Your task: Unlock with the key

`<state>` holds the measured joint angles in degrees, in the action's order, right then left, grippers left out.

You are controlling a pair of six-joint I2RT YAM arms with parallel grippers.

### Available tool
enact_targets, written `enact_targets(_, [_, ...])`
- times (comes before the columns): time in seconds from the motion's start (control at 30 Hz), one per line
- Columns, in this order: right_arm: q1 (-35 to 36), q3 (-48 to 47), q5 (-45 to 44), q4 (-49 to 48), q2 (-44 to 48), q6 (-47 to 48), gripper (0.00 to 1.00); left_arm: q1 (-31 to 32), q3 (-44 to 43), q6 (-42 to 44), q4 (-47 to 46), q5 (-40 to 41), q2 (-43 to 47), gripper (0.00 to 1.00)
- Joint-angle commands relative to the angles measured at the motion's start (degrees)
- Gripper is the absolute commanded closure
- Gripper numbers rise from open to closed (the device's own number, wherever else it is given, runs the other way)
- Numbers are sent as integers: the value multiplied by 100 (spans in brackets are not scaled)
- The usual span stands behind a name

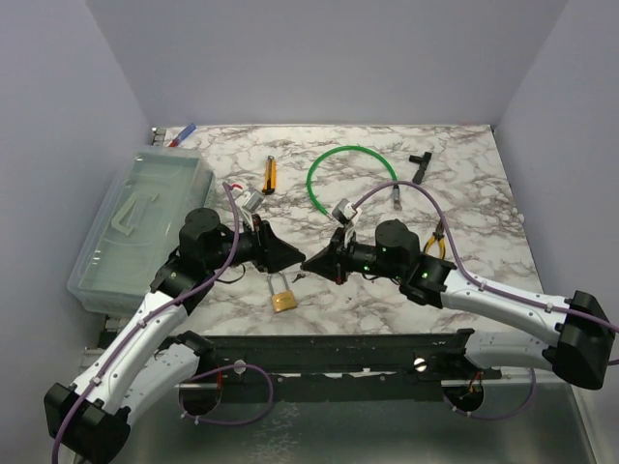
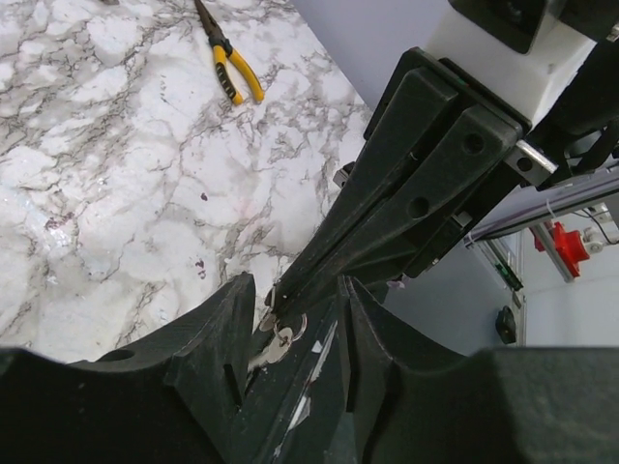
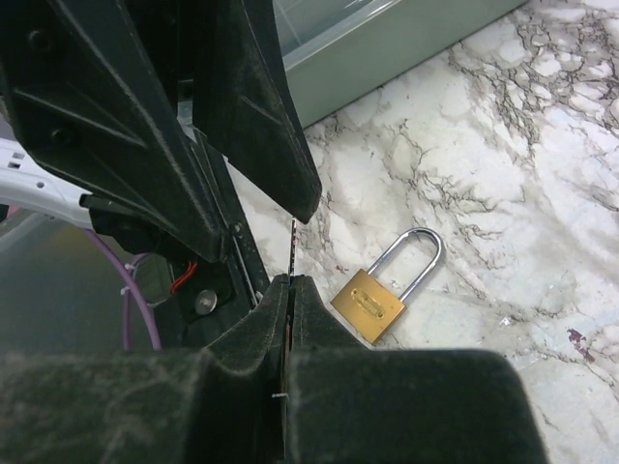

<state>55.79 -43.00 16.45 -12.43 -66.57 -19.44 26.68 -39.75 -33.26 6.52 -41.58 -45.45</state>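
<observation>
The small silvery key (image 3: pixel 292 249) stands edge-on out of the tips of my right gripper (image 3: pixel 291 282), which is shut on it. In the left wrist view the key (image 2: pixel 271 346) and its ring hang from the right gripper's fingers (image 2: pixel 406 193), between the two fingers of my left gripper (image 2: pixel 295 290). Those left jaws stand apart on either side of the key, with a gap showing. Both grippers meet tip to tip above the table, left gripper (image 1: pixel 288 256) facing right gripper (image 1: pixel 309 261). The brass padlock (image 3: pixel 369 304) lies flat on the marble just below them (image 1: pixel 282 301), shackle closed.
A clear plastic box (image 1: pixel 135 227) sits at the left. A green cable loop (image 1: pixel 334 164), a yellow-black knife (image 1: pixel 270 175) and a black T-shaped tool (image 1: pixel 421 162) lie farther back. Yellow-handled pliers (image 1: pixel 435 242) lie behind the right arm.
</observation>
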Motion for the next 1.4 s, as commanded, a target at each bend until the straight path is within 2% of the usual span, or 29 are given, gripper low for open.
enact_targets(0.0, [31,-54,212,-215,187,7,100,-22,117,-105,-295,-263,-14,58])
enact_targets(0.13, [29,-56,256,-246,197,-9,100,-20,195,-228,-467,-294,-8,69])
enact_targets(0.4, [31,-24,375,-375,164,-45,100,-9,385,-488,-918,-317,-13,74])
enact_targets(0.47, [28,-23,416,-409,153,-61,100,-13,412,-555,-1000,-308,-16,85])
enact_targets(0.53, [36,-5,438,-456,154,-81,100,-13,430,-616,-1056,-279,-20,100])
enact_targets(0.7, [28,50,272,-477,206,-193,99,-13,472,-745,-1150,-152,16,100])
enact_targets(0.77, [30,60,155,-424,257,-222,90,-12,464,-776,-1150,-34,41,100])
enact_targets(0.87, [29,92,-31,-343,374,-250,62,-9,434,-795,-1150,146,75,100])
enact_targets(1.1, [33,284,-580,-14,863,-234,36,-20,257,-772,-1088,416,30,100])
enact_targets(1.23, [31,231,-982,293,989,-201,30,-14,172,-890,-970,806,-61,100])
enact_targets(1.37, [36,-125,-1417,737,664,-125,29,-12,-59,-1155,-361,1884,-237,100])
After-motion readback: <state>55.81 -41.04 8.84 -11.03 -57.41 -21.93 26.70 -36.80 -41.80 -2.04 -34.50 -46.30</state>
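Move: Between the left hand's half-open fingers is the key, about 1 cm to that hand's right and 1 cm below its hand point. The right hand still pinches the key at its tips, some 1 cm to its left, with the left fingertips about 2 cm to its left. From the left hand the padlock lies roughly 20 cm below, 2 cm ahead and 4 cm left; the near hose end is about 19 cm ahead, 6 cm right and 20 cm below. Closing from half open to shut, the left fingers pinch the key while that hand stays nearly in place and the right, still shut on it, rises 1 to 2 cm. Then the right fingers open wide, let go and back off up and to the right, ending about 3 cm each way from where they began, and the left carries the key some 3 cm forward, turning slightly counter-clockwise. ##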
